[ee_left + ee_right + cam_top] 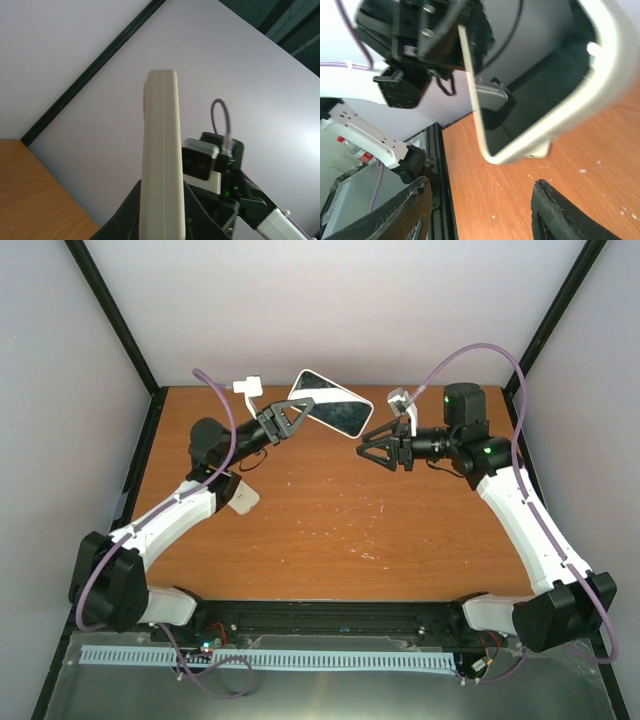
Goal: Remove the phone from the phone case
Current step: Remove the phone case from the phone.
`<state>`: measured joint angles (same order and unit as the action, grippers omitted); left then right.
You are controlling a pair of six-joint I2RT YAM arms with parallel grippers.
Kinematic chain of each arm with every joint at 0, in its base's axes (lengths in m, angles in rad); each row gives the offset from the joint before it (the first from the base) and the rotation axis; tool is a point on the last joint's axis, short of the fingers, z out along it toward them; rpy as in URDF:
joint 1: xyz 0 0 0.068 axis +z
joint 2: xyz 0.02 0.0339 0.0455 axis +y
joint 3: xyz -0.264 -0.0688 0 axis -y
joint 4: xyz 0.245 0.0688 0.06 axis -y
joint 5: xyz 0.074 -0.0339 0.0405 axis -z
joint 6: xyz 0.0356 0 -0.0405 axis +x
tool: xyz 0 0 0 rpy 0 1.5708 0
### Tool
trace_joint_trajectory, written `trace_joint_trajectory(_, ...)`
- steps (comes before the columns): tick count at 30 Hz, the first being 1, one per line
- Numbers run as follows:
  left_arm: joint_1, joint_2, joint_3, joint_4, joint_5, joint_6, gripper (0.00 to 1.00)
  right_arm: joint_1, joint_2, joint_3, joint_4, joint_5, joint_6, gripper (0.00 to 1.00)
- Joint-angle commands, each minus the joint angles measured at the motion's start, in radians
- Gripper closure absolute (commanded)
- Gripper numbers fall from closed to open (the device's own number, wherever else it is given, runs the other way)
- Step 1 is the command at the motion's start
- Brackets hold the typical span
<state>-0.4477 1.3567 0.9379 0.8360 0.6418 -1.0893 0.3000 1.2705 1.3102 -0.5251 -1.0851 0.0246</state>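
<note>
The phone [333,405] sits in its cream phone case [160,150] and is held tilted in the air above the far middle of the table. My left gripper [298,415] is shut on the case's left side, and in the left wrist view the case stands edge-on between the dark fingers [125,220]. My right gripper [370,448] hovers just right of the phone, pointing at it, open and touching nothing. In the right wrist view the dark screen [535,100] and the case rim [560,120] hang above and ahead of my open fingers [560,215].
A small white object [241,499] lies on the wooden table [340,520] beside the left forearm. White enclosure walls with black frame posts [120,330] close in the far corners. The right wrist camera [200,162] shows close behind the case.
</note>
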Motion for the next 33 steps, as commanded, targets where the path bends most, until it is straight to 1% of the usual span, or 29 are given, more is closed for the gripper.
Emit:
trace_joint_trajectory(1,-0.023,-0.053,0.066,0.056,0.006,0.042,1.0,0.004,0.01,0.002,-0.106,0.083,-0.041,0.45)
trace_joint_trajectory(3,-0.023,-0.039,0.062,0.078,0.013,0.006,1.0,0.003,0.015,0.005,-0.083,0.05,-0.031,0.45)
trace_joint_trajectory(6,-0.026,-0.014,0.05,0.138,0.036,-0.06,1.0,0.003,0.0,-0.012,0.016,-0.003,-0.009,0.43)
trace_joint_trajectory(10,-0.026,0.006,0.037,0.184,0.052,-0.117,1.0,0.003,-0.044,-0.039,0.124,-0.063,-0.065,0.44)
trace_joint_trajectory(12,-0.026,0.022,0.046,0.205,0.073,-0.14,1.0,0.004,-0.064,-0.054,0.153,-0.077,-0.097,0.49)
trace_joint_trajectory(15,-0.025,0.045,0.049,0.237,0.085,-0.184,1.0,0.004,-0.079,-0.059,0.137,-0.124,-0.156,0.61)
trace_joint_trajectory(17,-0.024,0.056,0.049,0.247,0.089,-0.2,1.0,0.005,-0.094,-0.068,0.129,-0.147,-0.181,0.66)
trace_joint_trajectory(20,-0.023,0.079,0.056,0.254,0.101,-0.226,1.0,0.008,-0.133,-0.086,0.129,-0.137,-0.213,0.68)
trace_joint_trajectory(22,-0.023,0.099,0.054,0.287,0.104,-0.26,1.0,0.009,-0.142,-0.081,0.098,-0.136,-0.244,0.7)
trace_joint_trajectory(27,-0.025,0.138,0.056,0.329,0.114,-0.307,1.0,0.009,-0.162,-0.077,0.09,-0.124,-0.265,0.81)
trace_joint_trajectory(31,-0.026,0.134,0.052,0.325,0.11,-0.304,1.0,0.009,-0.168,-0.078,0.116,-0.121,-0.23,0.84)
trace_joint_trajectory(33,-0.029,0.128,0.049,0.321,0.11,-0.297,1.0,0.008,-0.165,-0.084,0.152,-0.115,-0.178,0.83)
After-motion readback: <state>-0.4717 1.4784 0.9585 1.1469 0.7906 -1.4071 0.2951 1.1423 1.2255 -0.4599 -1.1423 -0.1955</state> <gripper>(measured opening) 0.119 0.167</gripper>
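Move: The left hand still holds one end of the cased phone; the phone's middle is about 5 cm to its right, 2 cm ahead and 2 cm above. From the open right hand that middle lies some 8 cm ahead, 6 cm left and 7 cm up. The free end of the case is nearer: roughly 5 cm straight ahead of the right hand and 5 cm above it. Right hand backs some 4 cm, closing its fingers at the case's free end, as left swings it clockwise 15 degrees. ##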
